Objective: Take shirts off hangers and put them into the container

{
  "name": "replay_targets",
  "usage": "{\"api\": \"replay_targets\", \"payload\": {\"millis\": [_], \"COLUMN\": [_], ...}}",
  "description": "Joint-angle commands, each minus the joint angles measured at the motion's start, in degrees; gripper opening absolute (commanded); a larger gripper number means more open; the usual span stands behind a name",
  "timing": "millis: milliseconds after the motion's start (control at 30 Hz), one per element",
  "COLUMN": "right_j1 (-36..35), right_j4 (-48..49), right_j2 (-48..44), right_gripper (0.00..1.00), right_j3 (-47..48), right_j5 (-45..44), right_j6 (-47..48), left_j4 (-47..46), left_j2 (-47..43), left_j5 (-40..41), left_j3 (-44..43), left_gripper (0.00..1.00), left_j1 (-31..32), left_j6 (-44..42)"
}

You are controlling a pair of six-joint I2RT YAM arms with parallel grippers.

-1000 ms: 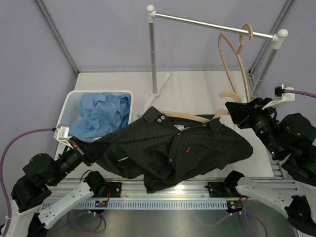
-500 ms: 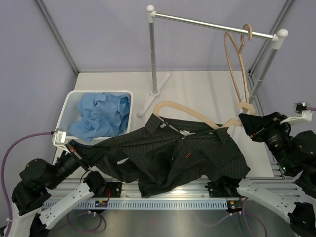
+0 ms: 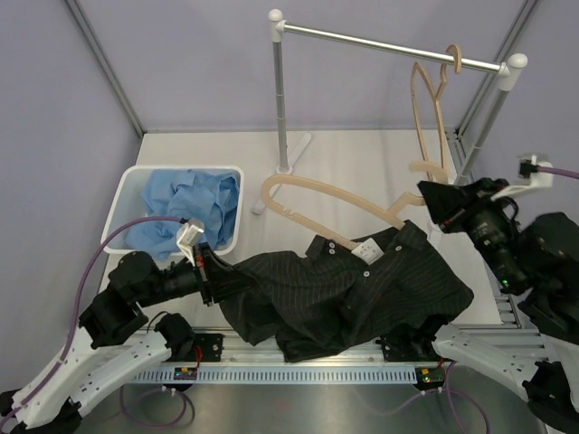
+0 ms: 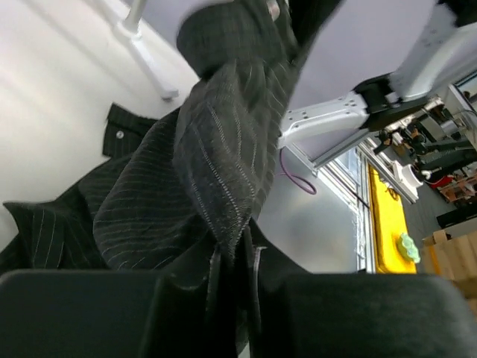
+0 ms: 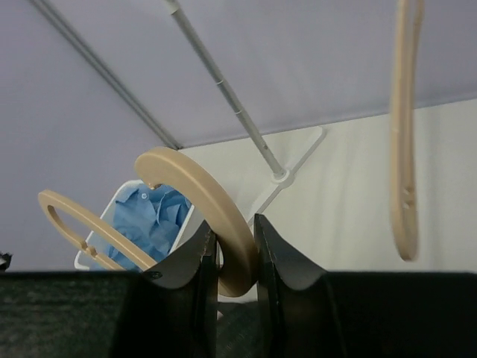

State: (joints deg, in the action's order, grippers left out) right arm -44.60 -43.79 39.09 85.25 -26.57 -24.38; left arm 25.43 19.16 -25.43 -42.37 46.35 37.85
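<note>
The black pinstriped shirt (image 3: 353, 294) lies crumpled along the table's near edge, half off its hanger. My left gripper (image 3: 213, 275) is shut on a fold of that shirt (image 4: 216, 164) at its left end, cloth pinched between the fingers (image 4: 257, 298). My right gripper (image 3: 432, 201) is shut on the hook of a beige hanger (image 3: 336, 192), held with its right side still inside the shirt. In the right wrist view the curved hook (image 5: 216, 209) sits clamped between the jaws. The white container (image 3: 123, 193) at the left holds the light blue shirt (image 3: 185, 208). Another hanger (image 3: 432, 108) hangs on the rail.
A metal clothes rack stands at the back, its post (image 3: 279, 90) and foot (image 3: 282, 172) just right of the container and its rail (image 3: 389, 43) overhead. The hanging hanger (image 5: 402, 127) is close to my right gripper. The arms' mounting rail (image 3: 308, 371) runs along the near edge.
The hanger's left side has slid out of the black shirt; its right side is still inside. My left arm swung right, and the shirt bunched toward the near edge.
</note>
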Motion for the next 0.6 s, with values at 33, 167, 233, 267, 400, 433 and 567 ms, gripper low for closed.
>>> {"api": "replay_targets", "payload": {"millis": [33,167,233,267,400,433,567], "right_j1": [0.30,0.30,0.39,0.39,0.30,0.30,0.39], "right_j4": [4.35,2.39,1.35,0.99,-0.85,-1.47,-3.58], "right_j2": [10.89,12.67,12.94,13.11,13.64,13.73,14.17], "right_gripper": [0.00,0.00,0.00,0.00,0.00,0.00,0.00], "right_j3": [7.72,9.05,9.14,9.32,10.46,10.63,11.51], "right_j5": [12.67,15.40,17.16,17.77,20.59,21.03,24.97], "right_j6": [6.09,6.98,7.07,7.24,7.59,7.68,8.03], "left_j4": [2.95,5.68,7.87,8.58,11.22,11.57,11.13], "left_j2": [7.37,8.26,8.26,8.53,9.67,9.93,9.93], "left_j5": [5.71,9.51,11.36,11.80,11.46,11.37,12.95], "left_j3": [-7.27,-16.32,-21.84,-23.27,-27.24,-27.41,-25.93], "left_gripper": [0.38,0.77,0.90,0.92,0.99,0.99,0.99], "left_j1": [-0.21,-0.21,-0.21,-0.21,-0.21,-0.21,-0.21], "left_j6": [-6.62,-15.41,-20.25,-21.66,-25.80,-26.15,-27.03]}}
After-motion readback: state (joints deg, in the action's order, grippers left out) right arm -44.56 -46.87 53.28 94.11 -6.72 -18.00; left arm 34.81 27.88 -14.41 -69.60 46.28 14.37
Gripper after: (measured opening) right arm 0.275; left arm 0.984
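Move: The dark shirt, its edge still in the left fingers, has its middle about 19 cm to that hand's right, 5 cm nearer the base and 9 cm lower. The wooden hanger's middle is some 16 cm right, 5 cm ahead and 11 cm above it; the container is about 30 cm ahead and 30 cm left, 26 cm down. From the right hand, still gripping the hanger's hook, the shirt lies roughly 15 cm back, 12 cm left and 25 cm down. Forward about 3 cm and slightly down goes the left hand as its fingers spread wide and let go of the shirt's edge; then it lifts some 12 cm and eases left, rolling about 25 degrees, to face the hanger's bare end. The right hand keeps its pinch on the hook and carries hanger and shirt about 9 cm left, turning some 20 degrees counter-clockwise. ##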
